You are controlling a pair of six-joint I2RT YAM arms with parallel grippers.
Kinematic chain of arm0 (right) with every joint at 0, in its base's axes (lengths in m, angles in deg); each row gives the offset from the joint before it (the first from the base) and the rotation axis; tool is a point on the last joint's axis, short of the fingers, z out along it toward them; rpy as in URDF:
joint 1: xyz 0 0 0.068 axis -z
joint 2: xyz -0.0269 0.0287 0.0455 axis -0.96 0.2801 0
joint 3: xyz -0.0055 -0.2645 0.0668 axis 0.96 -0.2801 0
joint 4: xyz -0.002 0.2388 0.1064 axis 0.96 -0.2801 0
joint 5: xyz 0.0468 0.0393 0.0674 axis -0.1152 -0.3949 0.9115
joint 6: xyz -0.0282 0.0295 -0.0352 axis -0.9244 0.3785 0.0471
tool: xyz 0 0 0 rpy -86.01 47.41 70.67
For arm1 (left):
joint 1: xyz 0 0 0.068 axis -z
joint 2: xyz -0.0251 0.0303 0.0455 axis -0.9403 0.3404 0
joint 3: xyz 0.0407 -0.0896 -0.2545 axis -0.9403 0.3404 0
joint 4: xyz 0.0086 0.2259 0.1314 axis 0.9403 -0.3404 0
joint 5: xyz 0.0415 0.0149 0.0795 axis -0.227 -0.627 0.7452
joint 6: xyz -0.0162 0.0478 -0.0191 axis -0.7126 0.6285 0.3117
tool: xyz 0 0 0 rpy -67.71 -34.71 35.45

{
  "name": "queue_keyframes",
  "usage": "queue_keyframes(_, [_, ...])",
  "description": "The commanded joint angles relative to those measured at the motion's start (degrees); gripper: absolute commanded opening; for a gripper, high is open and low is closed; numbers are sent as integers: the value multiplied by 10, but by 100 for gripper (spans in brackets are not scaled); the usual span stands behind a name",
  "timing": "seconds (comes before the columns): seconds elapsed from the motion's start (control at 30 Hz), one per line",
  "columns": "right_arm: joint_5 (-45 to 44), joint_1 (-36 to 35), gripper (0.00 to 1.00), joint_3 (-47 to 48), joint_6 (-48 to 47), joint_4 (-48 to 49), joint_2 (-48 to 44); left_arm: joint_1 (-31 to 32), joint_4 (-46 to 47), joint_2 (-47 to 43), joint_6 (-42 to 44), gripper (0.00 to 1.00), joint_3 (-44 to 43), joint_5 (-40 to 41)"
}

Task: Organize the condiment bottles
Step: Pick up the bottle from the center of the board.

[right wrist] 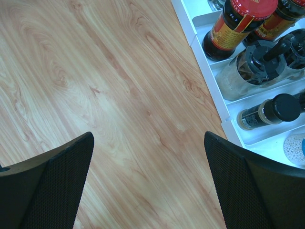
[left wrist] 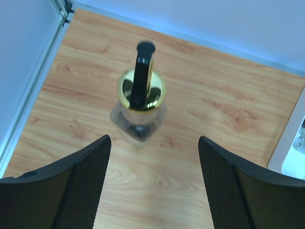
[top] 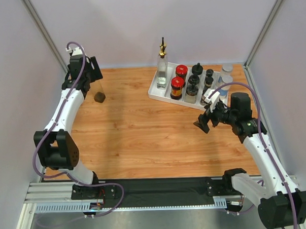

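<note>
A clear glass pourer bottle (left wrist: 140, 95) with a gold collar and a black spout stands alone on the wood at the far left (top: 99, 94). My left gripper (left wrist: 153, 139) hovers over it, open, and the bottle lies just beyond the fingertips, not between them. In the top view that gripper (top: 93, 76) is at the back left. The other condiment bottles stand in the white tray (top: 162, 98): a tall pourer bottle (top: 162, 68), red-lidded dark jars (top: 177, 86), black-capped jars (top: 193, 85) and silver-lidded shakers (top: 226, 75). My right gripper (top: 203, 123) is open over bare wood, just in front of the tray.
White walls and metal corner posts close in the table at the back and both sides. The tray's near edge (right wrist: 212, 83) lies just beyond my right gripper (right wrist: 148, 136); its corner (left wrist: 290, 148) shows at the right of the left wrist view.
</note>
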Motion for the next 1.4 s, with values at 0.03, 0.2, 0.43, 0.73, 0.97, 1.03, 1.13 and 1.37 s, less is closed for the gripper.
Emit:
queue_keyframes(0.03, [12, 2, 100, 6, -8, 2, -11, -11, 4, 48, 24, 80, -67, -4])
queue_keyframes(0.2, [-5, 1, 100, 3, 31, 28, -10, -12, 13, 73, 36, 78, -90, 3])
queue_keyframes(0.43, [-82, 1, 100, -3, 125, 83, 9, -14, 46, 89, 60, 71, -97, 14])
queue_keyframes(0.73, [-251, 1, 100, -25, 264, 188, 6, -17, 79, 105, 75, 62, -93, 12])
queue_keyframes(0.97, [-253, 1, 100, -25, 267, 189, 11, -20, 111, 114, 100, 44, -88, 5])
queue_keyframes(1.03, [-251, 2, 100, -25, 266, 188, 12, -20, 128, 114, 113, 38, -84, -1])
queue_keyframes(1.13, [-250, 2, 100, -23, 265, 185, 13, -20, 141, 112, 127, 21, -82, -9])
queue_keyframes(1.37, [-248, 0, 100, -23, 264, 185, 16, -20, 179, 93, 134, 4, -53, -65])
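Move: The bottle stands roughly 7 cm ahead of the left hand and 1 cm to its left, its middle some 11 cm below, so the gold-capped neck is about level with the open fingers. Nothing is close around it: the front oil bottle already in the tray is about 34 cm right and 12 cm ahead of that hand, the tray's middle about 46 cm right and 11 cm ahead. From the right hand, the bottle lies some 27 cm ahead and 47 cm left. The left hand reaches forward about 7 cm to the bottle's top, quickly at first and then slowly, sinking a little and rolling its left side up some 10 degrees, while the partly open fingers narrow until they pinch the neck just at the gold cap and stop there, squeezing with rising effort. Meanwhile the right hand, empty and wide open, goes forward and to its right towards the tray's front edge, swinging about 30 degrees clockwise, and then waits. ##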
